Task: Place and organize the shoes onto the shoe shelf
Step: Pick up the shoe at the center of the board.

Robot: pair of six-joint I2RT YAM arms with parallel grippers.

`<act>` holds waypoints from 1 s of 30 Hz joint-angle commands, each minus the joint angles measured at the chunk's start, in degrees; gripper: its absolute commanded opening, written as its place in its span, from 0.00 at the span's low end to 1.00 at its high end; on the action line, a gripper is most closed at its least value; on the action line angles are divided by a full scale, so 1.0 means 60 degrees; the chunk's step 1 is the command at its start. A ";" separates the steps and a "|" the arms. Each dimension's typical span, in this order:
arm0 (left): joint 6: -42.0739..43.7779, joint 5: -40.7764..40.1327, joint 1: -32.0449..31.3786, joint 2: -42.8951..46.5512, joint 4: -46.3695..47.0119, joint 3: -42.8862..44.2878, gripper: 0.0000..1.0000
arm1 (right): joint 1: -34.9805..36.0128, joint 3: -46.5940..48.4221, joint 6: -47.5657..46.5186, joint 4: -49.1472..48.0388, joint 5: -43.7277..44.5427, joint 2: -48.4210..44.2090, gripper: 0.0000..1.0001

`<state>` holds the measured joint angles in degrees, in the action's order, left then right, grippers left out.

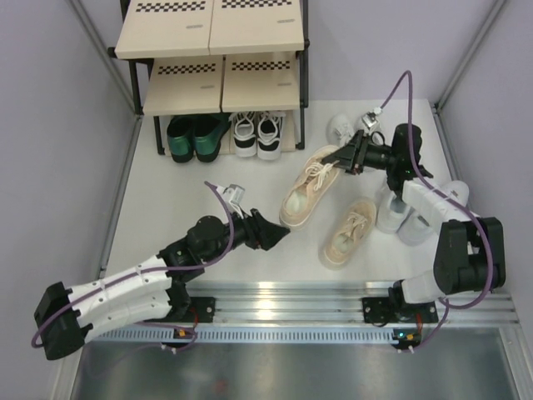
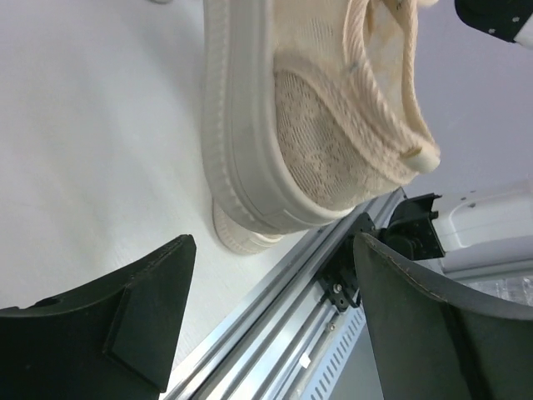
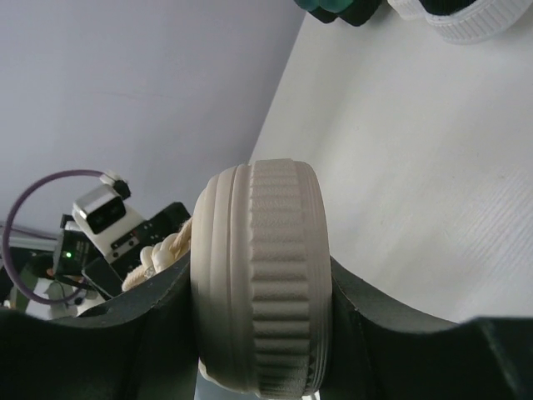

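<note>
My right gripper [image 1: 340, 160] is shut on the toe of a beige laced sneaker [image 1: 306, 190]; in the right wrist view its ribbed toe [image 3: 262, 283] fills the gap between the jaws. My left gripper [image 1: 279, 236] stands open just short of that shoe's heel [image 2: 333, 125], with nothing between its fingers [image 2: 141, 317]. The other beige sneaker [image 1: 348, 233] lies on the table beside it. Dark green shoes [image 1: 191, 137] and black-and-white sneakers [image 1: 256, 133] stand on the shoe shelf's bottom board. A small white sneaker [image 1: 340, 127] lies behind the right gripper. Larger white sneakers [image 1: 400, 212] sit under the right arm.
Grey walls close in the white table on the left, right and back. A metal rail [image 1: 333, 296] carrying both arm bases runs along the near edge, and it also shows between the left fingers as the rail [image 2: 283, 333]. The shelf's upper boards carry no shoes.
</note>
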<state>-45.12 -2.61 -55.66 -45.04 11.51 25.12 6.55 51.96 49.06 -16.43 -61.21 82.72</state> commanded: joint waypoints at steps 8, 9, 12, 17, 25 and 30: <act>-0.0492 0.1533 -0.0011 -0.1267 0.3589 0.0485 0.82 | -0.0241 0.0319 0.2106 -0.2506 -0.0462 0.0042 0.00; -0.0565 0.1534 -0.0011 -0.1326 0.3735 0.0514 0.83 | -0.0227 0.0261 0.2252 -0.2594 -0.0491 0.0071 0.00; -0.0930 0.0979 -0.0011 -0.1371 0.3911 0.0457 0.83 | -0.0241 0.0085 0.2734 -0.3266 -0.0594 0.0100 0.00; -0.1795 -0.0588 0.0004 -0.1166 0.4820 0.0002 0.84 | -0.0198 -0.0004 0.2986 -0.3868 -0.0740 0.0042 0.00; -0.2089 -0.1117 0.0004 -0.1341 0.4821 0.0133 0.86 | -0.0183 -0.0296 0.3059 -0.4132 -0.0814 -0.0104 0.00; -0.2307 -0.1424 0.0004 -0.1532 0.4965 0.0280 0.86 | -0.0095 -0.0370 0.2928 -0.4074 -0.0829 -0.0236 0.00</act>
<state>-56.90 -7.01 -55.90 -53.63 33.52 25.32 5.37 49.50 66.72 -36.16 -62.85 83.74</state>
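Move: I already hold the beige shoe by its toe end in my right hand. The shoe's middle is roughly 12 cm to the right of my left hand, 11 cm ahead and 3 cm higher, its heel nearer. From my right hand it is 5 cm left, 8 cm back, about level. The second beige shoe lies 24 cm right, 9 cm ahead and 19 cm below my left hand. The rear white pair stands 11 cm right and 18 cm ahead of my right hand, 21 cm below. I bring my wide-open left hand up about 5 cm to the heel of the held shoe, first sliding some 3 cm right, then reaching a little forward and tipping its fingers up nearly 20 degrees. My right hand keeps its pinch on the toe end, rises about 4 cm, then eases back down slightly. ##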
